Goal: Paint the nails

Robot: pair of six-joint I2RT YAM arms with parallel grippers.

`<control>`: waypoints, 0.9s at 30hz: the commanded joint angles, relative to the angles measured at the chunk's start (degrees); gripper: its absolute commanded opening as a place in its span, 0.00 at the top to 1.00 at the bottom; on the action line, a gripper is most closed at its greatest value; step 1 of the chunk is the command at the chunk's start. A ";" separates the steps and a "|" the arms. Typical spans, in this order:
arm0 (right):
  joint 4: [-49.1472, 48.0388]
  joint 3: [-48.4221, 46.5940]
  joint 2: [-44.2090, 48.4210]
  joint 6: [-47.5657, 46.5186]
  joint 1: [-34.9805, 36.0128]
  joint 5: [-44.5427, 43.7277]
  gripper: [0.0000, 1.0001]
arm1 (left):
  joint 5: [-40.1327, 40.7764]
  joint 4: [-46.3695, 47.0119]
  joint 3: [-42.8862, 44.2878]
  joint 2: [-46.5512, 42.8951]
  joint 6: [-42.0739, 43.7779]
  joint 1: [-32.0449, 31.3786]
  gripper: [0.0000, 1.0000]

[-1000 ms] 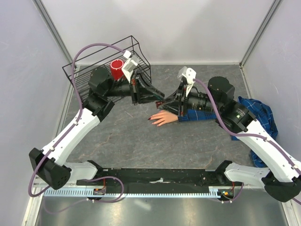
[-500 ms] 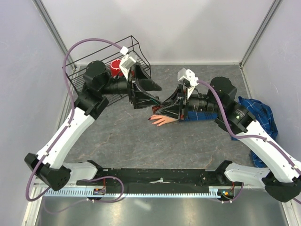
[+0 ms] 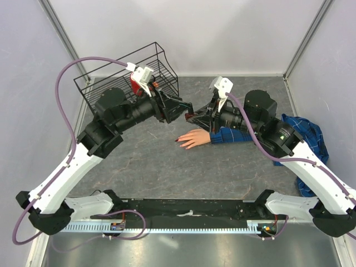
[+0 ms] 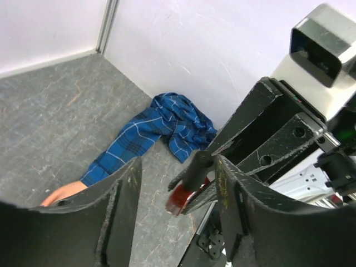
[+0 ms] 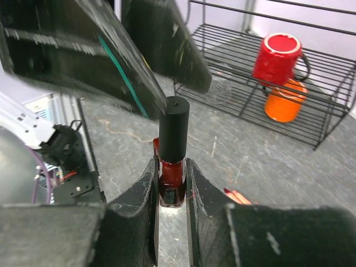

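The peach fake hand (image 3: 194, 138) lies flat mid-table, its blue plaid cuff (image 3: 231, 135) pointing right. Its nails (image 3: 178, 139) are dark red at the fingertips; two show in the right wrist view (image 5: 233, 196). My right gripper (image 5: 171, 192) is shut on a dark red polish bottle (image 5: 171, 181) with a black cap (image 5: 173, 128), held above the table behind the hand. My left gripper (image 4: 178, 206) is open, with its jaws on either side of the cap (image 4: 197, 167). The cap lies close against its right finger (image 4: 233, 211). In the top view the two grippers (image 3: 186, 109) (image 3: 193, 117) meet tip to tip.
A black wire rack (image 3: 128, 78) stands at the back left with a red mug (image 5: 276, 51) and an orange cup (image 5: 283, 103) in it. The plaid sleeve runs to a bunched blue cloth (image 3: 303, 139) by the right wall. Walls close in on three sides.
My left arm has swung round and brought its open jaws over the bottle cap. My right gripper has lifted the bottle a little, up and back from the hand.
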State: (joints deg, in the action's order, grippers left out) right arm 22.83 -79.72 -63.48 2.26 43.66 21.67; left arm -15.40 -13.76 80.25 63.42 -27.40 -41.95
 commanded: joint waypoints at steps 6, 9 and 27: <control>-0.68 -1.84 0.91 -0.86 0.29 -5.50 1.00 | 12.06 -0.48 2.63 3.73 3.05 -6.03 0.54; -0.59 -2.01 0.91 -0.68 0.29 -6.02 1.00 | 11.36 -0.13 2.98 4.69 2.88 -7.26 0.56; -19.37 4.12 5.03 12.92 0.29 38.53 1.00 | -64.46 33.71 -2.29 11.11 -8.73 1.68 0.98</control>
State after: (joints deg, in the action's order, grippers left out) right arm 22.59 -78.76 -58.92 5.89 41.63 33.56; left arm -49.80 3.46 79.35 71.05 -27.38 -41.21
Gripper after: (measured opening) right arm 0.245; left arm 0.112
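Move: The black cap of the upright nail polish bottle is about 3 cm to the left hand's right, 1 cm nearer the base and 2 cm lower; the bottle, pinched in the right hand, sits some 3 cm under the cap. From the right hand the cap is about 3 cm up, 1 cm ahead and 1 cm left. The model hand lies on the table about 6 cm ahead of the left hand, 5 cm to its right and 40 cm below. The bottle's cap is met by the left hand's parted fingers, which go about 4 cm right and 3 cm down and pinch it, while the right hand keeps hold of the bottle and eases slightly forward. Both hands then draw back about 6 cm and rise a little, the left swinging clockwise some 35 degrees and the right counter-clockwise about 15, twisting the cap clockwise against the bottle. ##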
